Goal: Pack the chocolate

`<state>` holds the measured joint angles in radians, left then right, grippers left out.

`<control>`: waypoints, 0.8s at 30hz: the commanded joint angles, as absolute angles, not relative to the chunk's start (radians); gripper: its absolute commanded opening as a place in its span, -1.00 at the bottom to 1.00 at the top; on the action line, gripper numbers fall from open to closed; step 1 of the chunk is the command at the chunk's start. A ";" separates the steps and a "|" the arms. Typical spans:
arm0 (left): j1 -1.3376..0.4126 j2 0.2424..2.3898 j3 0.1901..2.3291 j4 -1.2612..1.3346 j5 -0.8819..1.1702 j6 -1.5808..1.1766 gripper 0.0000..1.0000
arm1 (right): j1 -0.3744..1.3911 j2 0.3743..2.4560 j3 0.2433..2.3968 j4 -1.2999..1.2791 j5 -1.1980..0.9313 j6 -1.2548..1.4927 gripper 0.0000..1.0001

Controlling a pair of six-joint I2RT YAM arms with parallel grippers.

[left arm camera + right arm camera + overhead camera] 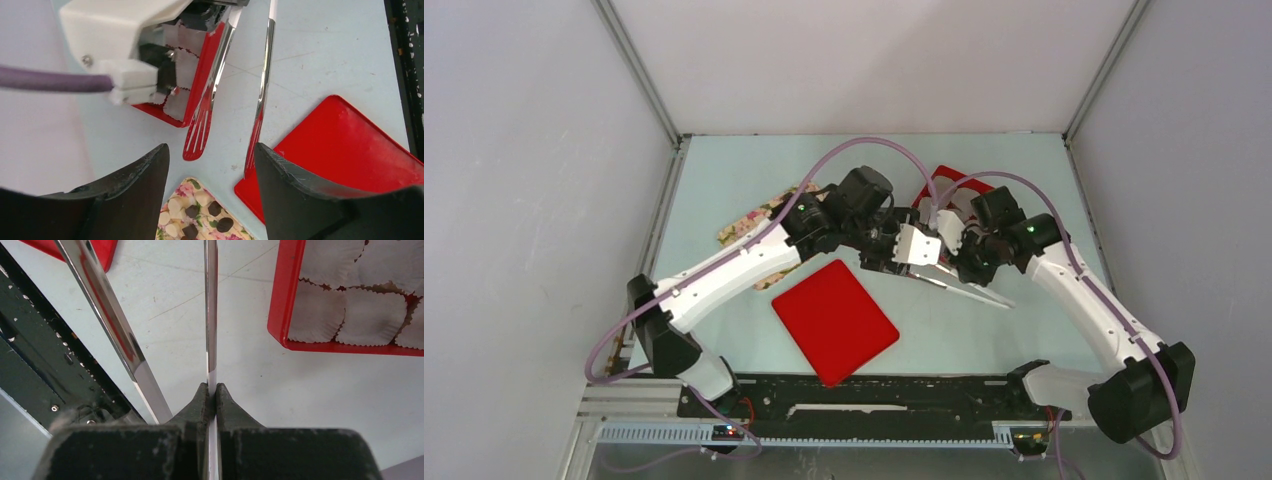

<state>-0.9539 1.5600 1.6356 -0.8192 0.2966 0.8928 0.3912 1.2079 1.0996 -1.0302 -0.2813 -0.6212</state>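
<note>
The chocolate (200,215), dark brown and pale cream lumps, lies on a flower-print tray (186,187) at the bottom of the left wrist view. My left gripper (211,150) hangs open high above the table, nothing between its fingers. Beyond its tips are the red ends of metal tongs (215,80). My right gripper (210,388) is shut on one arm of the tongs (210,315); the other arm (107,315) splays off to the left. From above, both grippers (886,248) (959,262) meet mid-table, with the tongs (969,290) slanting toward the near right.
A red box (285,295) lined with white crinkled paper cups (370,315) stands at the back (944,185). A flat red lid (835,320) lies near the front centre. The flower tray (754,222) pokes out behind the left arm. A black rail (35,375) runs along the near edge.
</note>
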 commanded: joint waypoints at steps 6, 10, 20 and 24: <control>-0.971 1.581 1.580 -0.845 0.300 0.929 0.32 | 0.406 1.197 1.164 -1.037 -0.294 -0.615 -1.00; -0.973 1.582 1.521 -0.814 0.292 0.923 0.24 | 0.405 1.197 1.172 -1.039 -0.315 -0.612 -1.00; -0.979 1.588 1.492 -0.807 0.334 0.919 -0.77 | 0.400 1.199 1.175 -1.052 -0.385 -0.595 -1.00; -0.976 1.561 1.443 -0.791 0.370 0.902 -1.00 | 0.382 1.189 1.174 -1.049 -0.465 -0.582 -0.82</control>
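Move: Both hands are above the table, the right still gripping the forward leg of the tongs. Just behind its tip, the end of the free rear leg lies about 8 cm below the left hand and 2 cm back; it is some 11 cm left of the right hand, 2 cm back and 4 cm up. About 25 cm below the left hand, the chocolate box is 11 cm ahead and 10 cm right, and the red tray 10 cm back and 13 cm left. The left fingers close from well open and pinch the blade of the tongs' free rear leg near its tip, a new contact. To get there the left hand sinks about 7 cm, easing some 2 cm back and tipping its fingers roughly 10 degrees steeper, and stops sinking before the fingers close most of the way. The right hand keeps its grip on the other leg, nearly still. ##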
